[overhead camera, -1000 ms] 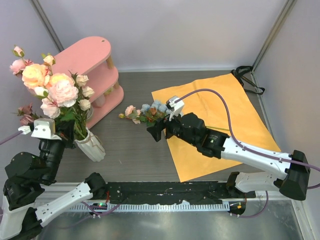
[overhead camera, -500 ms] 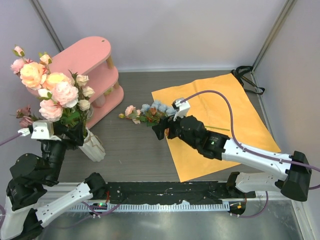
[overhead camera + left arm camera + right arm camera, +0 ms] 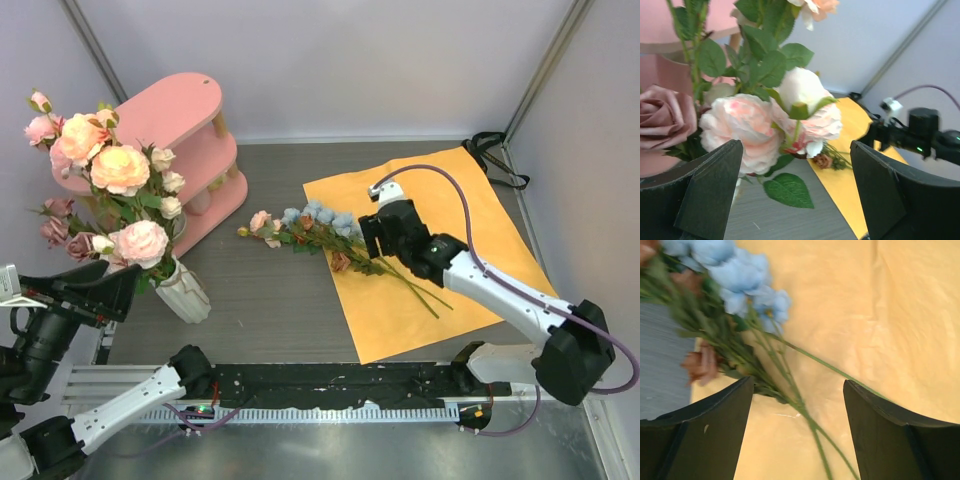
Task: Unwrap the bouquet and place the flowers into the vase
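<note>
Most of the flowers [image 3: 120, 170] stand in the ribbed cream vase [image 3: 186, 292] at the left. My left gripper [image 3: 108, 288] is open just left of the vase, and pink blooms [image 3: 746, 131] show between and beyond its fingers [image 3: 707, 192]. A smaller bunch of flowers [image 3: 300, 225] lies on the table, its stems [image 3: 420, 292] across the flat orange sheet [image 3: 470, 225]. My right gripper [image 3: 385, 238] hovers open over those stems [image 3: 790, 390], just right of the pale-blue blooms [image 3: 740, 275], holding nothing.
A pink three-tier shelf [image 3: 185, 125] stands behind the vase at the back left. The black ribbon [image 3: 492, 150] lies at the sheet's far right corner. Grey walls close in the left, back and right sides.
My left gripper opened, let go of the flowers in the vase and drew back to the left. My right gripper moved right from the blooms to over the stems on the orange sheet.
</note>
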`<state>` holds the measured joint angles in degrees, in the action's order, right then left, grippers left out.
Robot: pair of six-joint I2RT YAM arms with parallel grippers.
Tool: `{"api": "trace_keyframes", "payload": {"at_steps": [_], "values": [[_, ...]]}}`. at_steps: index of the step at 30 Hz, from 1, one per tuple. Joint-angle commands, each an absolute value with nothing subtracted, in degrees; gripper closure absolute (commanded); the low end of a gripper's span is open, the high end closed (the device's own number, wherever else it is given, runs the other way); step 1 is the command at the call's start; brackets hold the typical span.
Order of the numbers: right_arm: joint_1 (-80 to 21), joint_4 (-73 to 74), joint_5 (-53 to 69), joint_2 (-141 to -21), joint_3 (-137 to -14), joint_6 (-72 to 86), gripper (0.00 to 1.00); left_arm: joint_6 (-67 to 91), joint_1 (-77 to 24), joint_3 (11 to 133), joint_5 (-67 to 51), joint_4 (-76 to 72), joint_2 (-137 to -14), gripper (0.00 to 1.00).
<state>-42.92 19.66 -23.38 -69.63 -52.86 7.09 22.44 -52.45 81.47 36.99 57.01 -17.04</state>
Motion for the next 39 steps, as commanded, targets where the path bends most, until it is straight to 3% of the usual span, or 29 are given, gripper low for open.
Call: {"api": "trace_keyframes", "payload": {"at_steps": [1, 6, 13, 18, 21, 30, 39], "values": [[-37.7, 24.7, -16.2, -74.9, -56.3, -5.8, 0.23, 29.2, -52.6, 83.1, 25.6, 61.2, -19.9, 0.07], [-36.7, 25.3, -13.8, -83.9, -59.8, -7.6, 0.3, 30.6, -52.6, 85.7, 24.3, 63.3, -22.8, 0.03], [-30.6, 21.1, -12.2, -87.5, -59.9, -7.9, 0.37, 30.8, -52.6, 90.3, 7.0, 59.6, -26.8, 0.06], [-27.4, 22.8, -7.8, -89.8, -60.9, -12.0, 0.53, 31.6, -52.6, 91.8, -1.3, 53.1, -27.8, 0.05], [-27.4, 23.2, 1.3, -89.9, -60.9, -14.7, 0.52, 31.0, -52.6, 91.9, -4.0, 50.7, -29.0, 0.05], [-27.4, 19.2, 5.1, -89.1, -56.5, -13.5, 0.5, 29.6, -52.6, 88.0, -6.5, 49.7, -34.8, 0.05], [-27.5, 17.5, 6.9, -92.9, -56.9, -12.3, 0.6, 30.8, -52.6, 83.9, -6.7, 46.5, -36.3, 0.05]]}}
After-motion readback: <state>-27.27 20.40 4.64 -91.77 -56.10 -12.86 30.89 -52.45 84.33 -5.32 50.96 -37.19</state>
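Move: The blue flower's crossing stems lie on the yellow paper about 4 cm ahead of the right hand, 1 cm to its right and 15 cm below. The brown flower is about 8 cm left of those stems and level with them. The blue blossoms are some 12 cm left of the stems and 10 cm farther out. From the left hand, the stems lie roughly 24 cm ahead, 44 cm right and 40 cm below. The right hand sinks some 12 cm towards the stems, fingers half closing, while the left swings 18 cm right. ##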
